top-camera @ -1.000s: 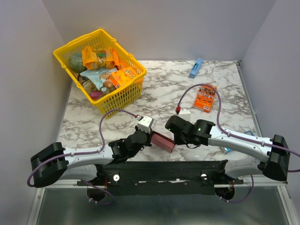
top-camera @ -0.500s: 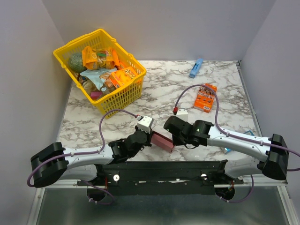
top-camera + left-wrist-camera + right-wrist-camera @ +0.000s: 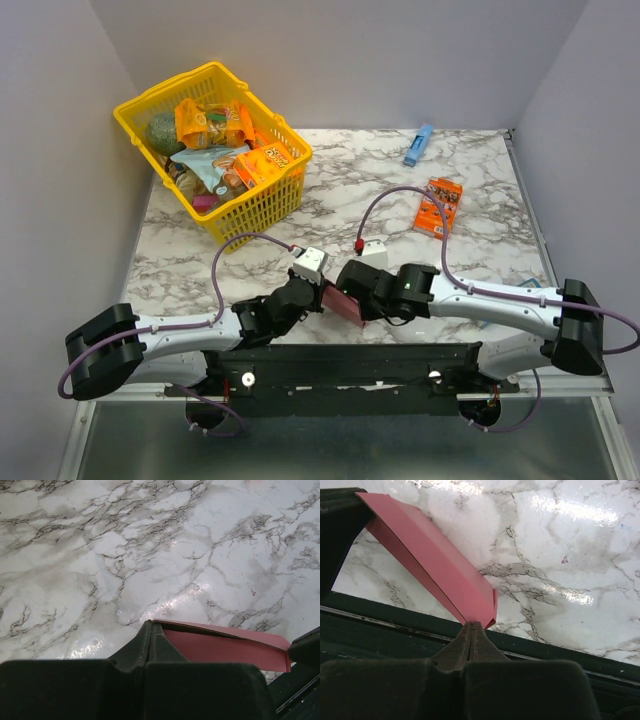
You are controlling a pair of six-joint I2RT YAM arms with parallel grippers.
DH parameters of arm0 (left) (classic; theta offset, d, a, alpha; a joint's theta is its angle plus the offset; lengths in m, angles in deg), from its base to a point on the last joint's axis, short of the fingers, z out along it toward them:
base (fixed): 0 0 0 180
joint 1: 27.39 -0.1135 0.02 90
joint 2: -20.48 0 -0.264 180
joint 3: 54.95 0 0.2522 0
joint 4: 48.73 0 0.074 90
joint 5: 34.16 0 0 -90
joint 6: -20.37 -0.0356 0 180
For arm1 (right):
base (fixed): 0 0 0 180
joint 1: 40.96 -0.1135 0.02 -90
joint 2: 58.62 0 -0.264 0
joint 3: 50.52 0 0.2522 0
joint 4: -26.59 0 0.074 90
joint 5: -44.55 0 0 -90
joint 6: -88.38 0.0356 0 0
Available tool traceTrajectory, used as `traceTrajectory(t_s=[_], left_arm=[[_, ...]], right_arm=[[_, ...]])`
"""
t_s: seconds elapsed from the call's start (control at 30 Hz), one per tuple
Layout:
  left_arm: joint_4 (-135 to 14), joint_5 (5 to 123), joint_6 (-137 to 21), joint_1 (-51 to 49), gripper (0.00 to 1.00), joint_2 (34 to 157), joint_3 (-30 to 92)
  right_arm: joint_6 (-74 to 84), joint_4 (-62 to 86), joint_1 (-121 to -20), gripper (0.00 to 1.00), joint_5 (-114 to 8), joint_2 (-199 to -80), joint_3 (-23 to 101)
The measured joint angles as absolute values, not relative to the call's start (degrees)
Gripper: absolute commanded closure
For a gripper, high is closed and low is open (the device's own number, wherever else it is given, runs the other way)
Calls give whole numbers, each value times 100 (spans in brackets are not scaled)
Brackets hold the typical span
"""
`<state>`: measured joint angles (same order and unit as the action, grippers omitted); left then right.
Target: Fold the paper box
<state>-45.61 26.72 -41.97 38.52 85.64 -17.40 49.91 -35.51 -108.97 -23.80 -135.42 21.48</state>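
The pink paper box [image 3: 341, 304] is a partly folded card piece held above the table's near edge, between the two arms. My left gripper [image 3: 151, 623] is shut on its left end; the pink card [image 3: 227, 647] runs off to the right from the fingertips. My right gripper [image 3: 471, 625] is shut on the opposite corner, and the folded pink card [image 3: 435, 562] stretches up and left from its tips to the other arm. In the top view the left gripper [image 3: 318, 297] and the right gripper [image 3: 360, 308] sit close together on either side of the box.
A yellow basket [image 3: 270, 205] of snack packs stands at the back left. An orange printed snack box [image 3: 438, 207] lies right of centre and a slim blue box [image 3: 417, 145] at the back. The black base rail [image 3: 340, 362] runs just below the grippers.
My right gripper has closed onto the pink box's right corner and shifted left towards the left gripper. Its cable and wrist swung left. The left arm has stayed put.
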Motion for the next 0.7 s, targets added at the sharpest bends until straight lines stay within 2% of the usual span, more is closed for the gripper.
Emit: traceTrajectory(t_s=[0.33, 0.4, 0.47, 0.53, 0.57, 0.7], left_arm=[[-4590, 2689, -4199, 3852, 100, 8562, -1740], [-4594, 2694, -4199, 3852, 92, 8553, -1740], [-4635, 2713, -4215, 3852, 79, 8514, -1746], [-4692, 2742, -4239, 3852, 73, 8433, -1786], [-4740, 2781, -4232, 3856, 67, 8357, -1843], [-4893, 2908, -4274, 3873, 59, 7978, -2033]], right_arm=[[5050, -3730, -11207, 99, -2231, -14055, 2384], [5087, -3761, -11220, 99, -2212, -14105, 2408], [5129, -3780, -11222, 99, -2212, -14125, 2415], [5179, -3811, -11227, 99, -2214, -14151, 2417], [5216, -3826, -11229, 99, -2214, -14180, 2417], [5301, -3850, -11251, 98, -2216, -14217, 2436]])
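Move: The pink paper box slants between the hands. Its middle is about 4 cm back and 5 cm to the right of the left hand, which still pinches its far left corner. From the closed right fingers, at its near right end, it is some 3 cm ahead and 4 cm left, 2 cm below both hands. The yellow basket stands roughly 27 cm ahead and 24 cm left of the left hand; the orange pack lies about 26 cm ahead and 18 cm right of the right hand. The box's near right end is pressed down by the shut tips of the right hand, which sinks about 2 cm while easing back and left a little over 1 cm. The left hand first keeps its pinch on the far left corner, then late on opens to roughly a third and draws back and left, away from the box, by some 2 cm. ##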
